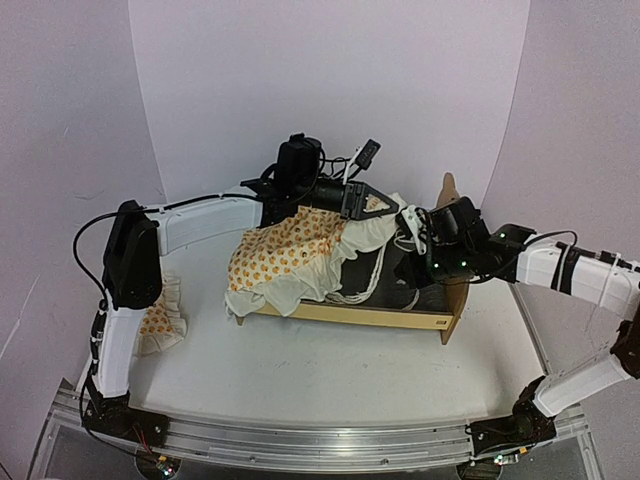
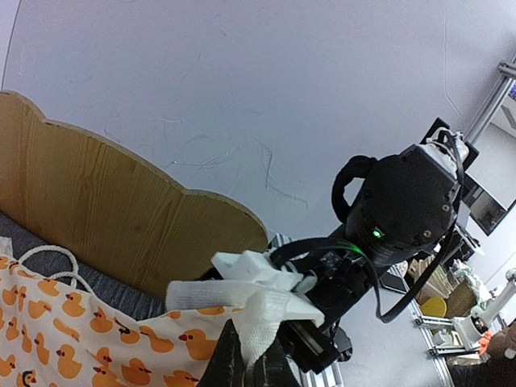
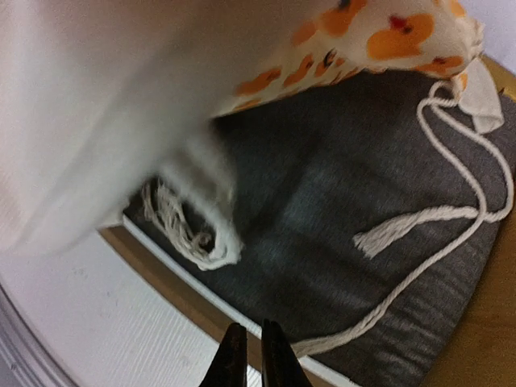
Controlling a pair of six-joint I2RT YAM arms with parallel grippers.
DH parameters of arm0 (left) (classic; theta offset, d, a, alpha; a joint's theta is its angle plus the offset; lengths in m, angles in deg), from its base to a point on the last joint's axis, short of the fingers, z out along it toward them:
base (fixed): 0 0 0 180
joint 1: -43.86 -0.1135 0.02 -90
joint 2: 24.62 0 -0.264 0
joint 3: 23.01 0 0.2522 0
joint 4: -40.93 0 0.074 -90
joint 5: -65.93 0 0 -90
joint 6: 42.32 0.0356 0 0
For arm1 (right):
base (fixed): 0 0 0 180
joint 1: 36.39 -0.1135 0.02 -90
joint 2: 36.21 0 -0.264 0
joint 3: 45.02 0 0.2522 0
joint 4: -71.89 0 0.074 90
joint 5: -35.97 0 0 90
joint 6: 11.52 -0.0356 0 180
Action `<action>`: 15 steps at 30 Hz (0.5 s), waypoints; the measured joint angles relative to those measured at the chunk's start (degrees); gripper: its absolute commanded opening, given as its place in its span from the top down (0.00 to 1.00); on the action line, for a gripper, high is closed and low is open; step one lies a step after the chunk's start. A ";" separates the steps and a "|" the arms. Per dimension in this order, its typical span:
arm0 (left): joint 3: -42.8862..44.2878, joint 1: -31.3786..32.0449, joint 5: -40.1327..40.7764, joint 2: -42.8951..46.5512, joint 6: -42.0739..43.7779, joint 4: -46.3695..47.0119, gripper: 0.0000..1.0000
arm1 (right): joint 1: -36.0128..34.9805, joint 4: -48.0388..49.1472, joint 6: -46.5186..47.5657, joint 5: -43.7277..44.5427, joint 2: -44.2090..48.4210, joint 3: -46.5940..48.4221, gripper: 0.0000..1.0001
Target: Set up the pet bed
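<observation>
The pet bed (image 1: 385,316) is a light plywood frame in the middle of the table, its wavy headboard (image 2: 105,218) at the right end. A cream cover with orange ducks (image 1: 290,250) lies bunched over its left half. My left gripper (image 1: 362,203) hovers over the bed's back edge. In the left wrist view, the left gripper (image 2: 246,359) is shut on a white strip (image 2: 266,318) of that cover. My right gripper (image 3: 247,343) hangs over the bed's dark grey base (image 3: 339,234), its jaws almost touching and nothing seen between them. A cream tie cord (image 3: 451,214) lies on the base.
A small matching ruffled pillow (image 1: 160,320) lies on the table beside the left arm. The right arm's black wrist (image 2: 403,210) is close to my left gripper. A frayed tassel (image 3: 181,230) lies near the bed's front rail (image 3: 185,298).
</observation>
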 measured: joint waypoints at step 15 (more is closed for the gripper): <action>-2.93 -1.20 -4.48 3.67 -0.61 0.96 1.00 | 6.01 18.38 -2.34 -1.01 2.95 -5.95 0.55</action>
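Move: The cover's far corner by the headboard, which the right hand seems to go for, lies about 27 cm ahead of that hand, 3 cm to its right and 8 cm below. A loose cord end lies some 9 cm ahead of it, 2 cm right and 8 cm below; the headboard's middle is roughly 15 cm ahead and 15 cm right, about level in height. From the left hand, which holds the lifted frill, the far corner is about 26 cm ahead, 6 cm right and 24 cm below. The right hand, empty and nearly shut, reaches forward about 4.5 cm over the bare mattress towards the cover's far corner, first almost level and then climbing some 3.5 cm and easing a little right, as its fingers open to nearly half and the wrist turns, tipping the fingertips up by about 10 degrees. Meanwhile the left hand keeps its pinch on the white frill and draws it up and to the left by some 2 cm each, with about 1 cm back. ##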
